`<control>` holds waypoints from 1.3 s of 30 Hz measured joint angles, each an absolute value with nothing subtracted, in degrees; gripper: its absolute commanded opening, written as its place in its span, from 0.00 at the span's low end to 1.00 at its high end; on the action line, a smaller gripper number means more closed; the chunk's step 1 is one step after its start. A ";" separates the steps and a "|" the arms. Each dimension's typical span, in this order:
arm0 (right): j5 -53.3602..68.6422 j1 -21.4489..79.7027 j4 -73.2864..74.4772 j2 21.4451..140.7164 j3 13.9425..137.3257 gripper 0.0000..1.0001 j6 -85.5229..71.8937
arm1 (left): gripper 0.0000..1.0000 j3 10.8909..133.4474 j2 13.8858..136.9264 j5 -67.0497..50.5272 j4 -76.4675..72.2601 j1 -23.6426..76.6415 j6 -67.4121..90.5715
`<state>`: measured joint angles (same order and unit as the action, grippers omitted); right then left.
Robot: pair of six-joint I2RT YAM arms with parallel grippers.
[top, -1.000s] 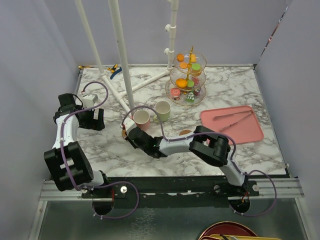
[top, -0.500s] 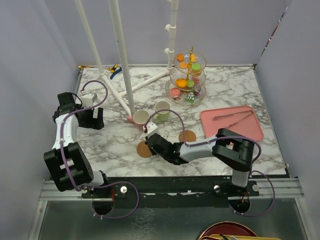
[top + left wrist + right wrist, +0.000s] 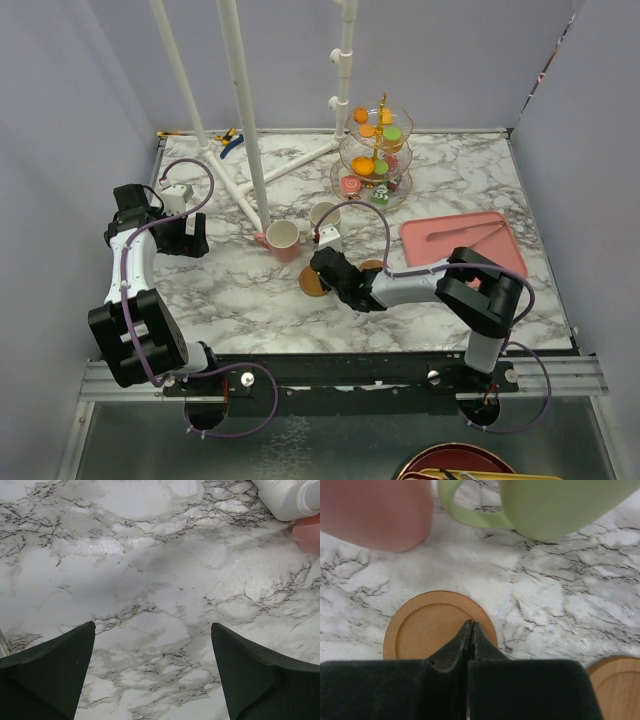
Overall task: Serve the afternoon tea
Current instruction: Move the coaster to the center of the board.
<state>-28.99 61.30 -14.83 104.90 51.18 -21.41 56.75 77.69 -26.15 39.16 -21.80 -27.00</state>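
Observation:
My right gripper is shut, its tips resting on the right part of a round brown coaster that lies flat on the marble. The pink mug and the pale-green mug stand just beyond it. A second coaster lies to the right, partly under my forearm. The glass three-tier stand with macarons and cakes stands at the back. My left gripper hangs open over bare marble at the left.
A flat pink tray holding tongs lies at the right. White pipes rise from a frame at the back left, one end showing in the left wrist view. A small blue and yellow tool lies at the back edge.
My shut right gripper has swept from left of the pink mug to the front and then right, and the coaster moved with it. The left arm has stayed put.

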 measured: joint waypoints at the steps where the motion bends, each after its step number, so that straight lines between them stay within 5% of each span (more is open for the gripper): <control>1: -29.23 61.06 -14.22 104.64 51.18 0.01 -21.41 | 0.99 56.77 77.67 -26.20 39.18 -21.80 -27.00; 6: -30.35 60.58 -10.87 102.10 50.39 0.04 -21.34 | 0.99 56.77 77.56 -26.59 39.44 -21.80 -27.00; 11: -30.89 60.58 -8.12 96.27 49.65 0.37 -20.97 | 0.99 56.77 77.34 -27.20 39.53 -21.80 -27.03; 18: -33.65 60.58 -0.86 94.21 58.46 0.62 -23.40 | 0.99 56.77 77.32 -27.68 39.55 -21.80 -27.03; 25: -38.46 60.58 10.57 102.17 73.10 0.65 -32.21 | 0.99 56.77 76.69 -27.70 39.72 -21.80 -27.11; 39: -42.59 59.18 21.23 110.50 83.07 0.57 -40.10 | 0.99 56.77 75.99 -27.70 39.99 -21.80 -28.34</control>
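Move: The coaster lies right under the right hand's closed fingertips, its middle about 2 cm back, 2 cm to the left and 2 cm below. The green mug stands roughly 12 cm straight ahead, the pink mug some 7 cm ahead and 9 cm to the left, and the other coaster 2 cm back and 12 cm to the right. From the left hand, the coaster is about 29 cm to the right, 7 cm back and 10 cm down. The coaster, still under the right hand's shut fingertips, is pushed along the board to the robot's right over the hand's first 2 cm or so; then the hand comes free and climbs about 11 cm, opening its fingers a little over halfway. It carries on forward and somewhat left towards the green mug, dips slightly, and turns some 20 degrees clockwise. ##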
